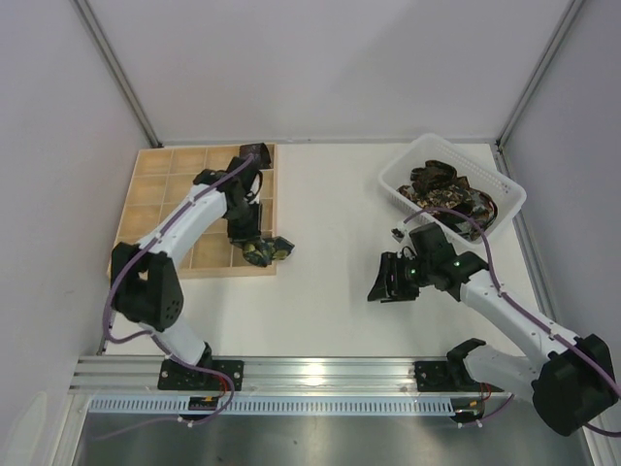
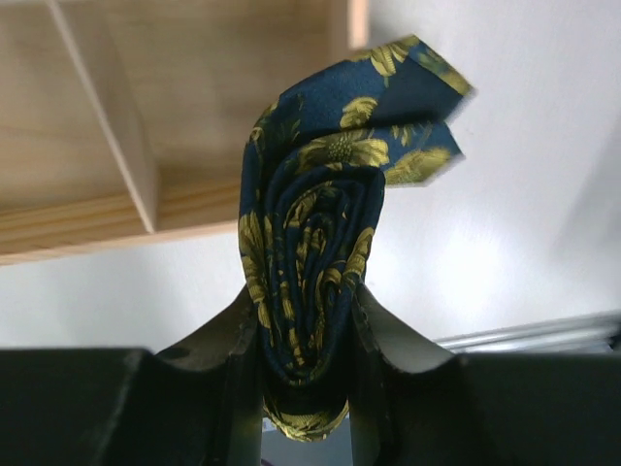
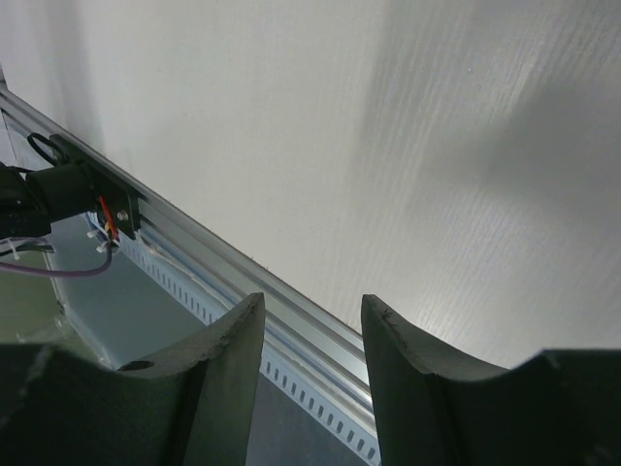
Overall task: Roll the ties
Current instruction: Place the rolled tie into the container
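Observation:
A rolled navy tie (image 2: 315, 223) with yellow flowers is pinched between the fingers of my left gripper (image 2: 309, 320), its loose pointed end sticking out up and to the right. From above, this tie (image 1: 268, 250) hangs at the near right corner of the wooden grid tray (image 1: 155, 194), under the left gripper (image 1: 249, 238). More dark ties (image 1: 446, 189) lie heaped in the white basket (image 1: 509, 194) at the back right. My right gripper (image 1: 388, 277) hovers over the table's middle right; in the right wrist view the right gripper (image 3: 312, 311) stands open and empty.
The tray's wooden dividers (image 2: 107, 126) lie just behind the rolled tie. A metal rail (image 1: 320, 374) runs along the near table edge, with both arm bases on it. Grey walls close the table at the back and both sides.

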You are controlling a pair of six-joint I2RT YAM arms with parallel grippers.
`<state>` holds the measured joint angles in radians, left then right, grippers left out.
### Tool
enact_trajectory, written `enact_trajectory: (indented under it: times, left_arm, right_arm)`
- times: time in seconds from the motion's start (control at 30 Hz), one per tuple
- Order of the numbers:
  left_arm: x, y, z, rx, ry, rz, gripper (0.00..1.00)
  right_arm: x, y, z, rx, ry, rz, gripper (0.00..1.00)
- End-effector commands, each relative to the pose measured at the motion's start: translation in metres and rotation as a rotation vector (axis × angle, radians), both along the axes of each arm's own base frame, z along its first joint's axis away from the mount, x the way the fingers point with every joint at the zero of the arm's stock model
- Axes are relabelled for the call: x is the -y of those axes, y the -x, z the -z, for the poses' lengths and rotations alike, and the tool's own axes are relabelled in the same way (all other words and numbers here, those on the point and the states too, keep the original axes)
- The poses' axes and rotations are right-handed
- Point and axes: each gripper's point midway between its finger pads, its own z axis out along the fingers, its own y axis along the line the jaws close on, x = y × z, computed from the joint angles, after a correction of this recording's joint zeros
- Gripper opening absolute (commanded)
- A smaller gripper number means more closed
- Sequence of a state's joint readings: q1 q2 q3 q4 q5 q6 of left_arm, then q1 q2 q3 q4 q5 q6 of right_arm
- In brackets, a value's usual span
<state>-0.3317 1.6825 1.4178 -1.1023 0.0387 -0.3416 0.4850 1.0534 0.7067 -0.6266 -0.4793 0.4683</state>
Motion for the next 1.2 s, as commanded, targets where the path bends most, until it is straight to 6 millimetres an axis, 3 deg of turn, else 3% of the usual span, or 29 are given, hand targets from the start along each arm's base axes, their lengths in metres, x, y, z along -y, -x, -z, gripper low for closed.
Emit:
enact_trajectory:
  times: [0.0, 0.07, 0.13, 0.23, 0.57, 0.6, 0.73, 0.9, 1.17]
  left_arm:
    - [0.035, 0.003, -0.045, 0.173, 0.273, 0.075, 0.01]
    - [0.054, 0.010, -0.056, 0.191, 0.405, 0.109, 0.00]
    - [0.067, 0.016, -0.070, 0.242, 0.516, 0.133, 0.00]
    - [0.081, 0.033, -0.092, 0.279, 0.650, 0.168, 0.00]
    - [0.098, 0.118, -0.146, 0.331, 1.028, 0.241, 0.01]
    - [0.098, 0.125, -0.142, 0.319, 1.046, 0.237, 0.00]
    - [0.096, 0.156, -0.161, 0.341, 1.131, 0.270, 0.00]
    - [0.089, 0.190, -0.186, 0.375, 1.206, 0.298, 0.01]
    - [0.081, 0.227, -0.219, 0.398, 1.320, 0.337, 0.01]
  right_arm:
    - [-0.021, -0.016, -0.013, 0.001, -0.082, -0.006, 0.50]
    - [-0.038, -0.030, -0.032, 0.040, -0.170, -0.029, 0.55]
    - [-0.053, -0.043, -0.048, 0.078, -0.228, -0.074, 0.65]
    - [-0.057, -0.054, -0.054, 0.124, -0.221, -0.119, 0.73]
    - [-0.079, -0.031, -0.110, 0.287, -0.502, -0.346, 0.96]
    - [-0.080, -0.029, -0.113, 0.287, -0.525, -0.362, 0.97]
    - [-0.089, -0.023, -0.136, 0.341, -0.632, -0.451, 1.00]
    - [-0.095, -0.026, -0.137, 0.328, -0.647, -0.518, 1.00]
    - [-0.112, -0.013, -0.159, 0.299, -0.746, -0.595, 1.00]
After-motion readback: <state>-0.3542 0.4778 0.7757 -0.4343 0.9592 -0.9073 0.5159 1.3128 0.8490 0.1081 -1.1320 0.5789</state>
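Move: The left gripper holds the rolled tie just over the wooden tray's near right compartment, whose middle is about 3 cm ahead, 1 cm left and 10 cm below. The right gripper, its target, is some 28 cm right and 11 cm back, about level. From the right hand, the tie's loose end lies roughly 22 cm left and 9 cm ahead; the white basket is about 25 cm ahead, 16 cm right and 9 cm below. Bring the left gripper back and up, about 20 cm each way and some 8 cm right, off the tray, keeping the tie pinched and swinging the downward fingers up to point level to the right. Meanwhile raise the right gripper about 12 cm and take it 10 cm left towards the loose end, levelling its fingers leftward and spreading them wide. ##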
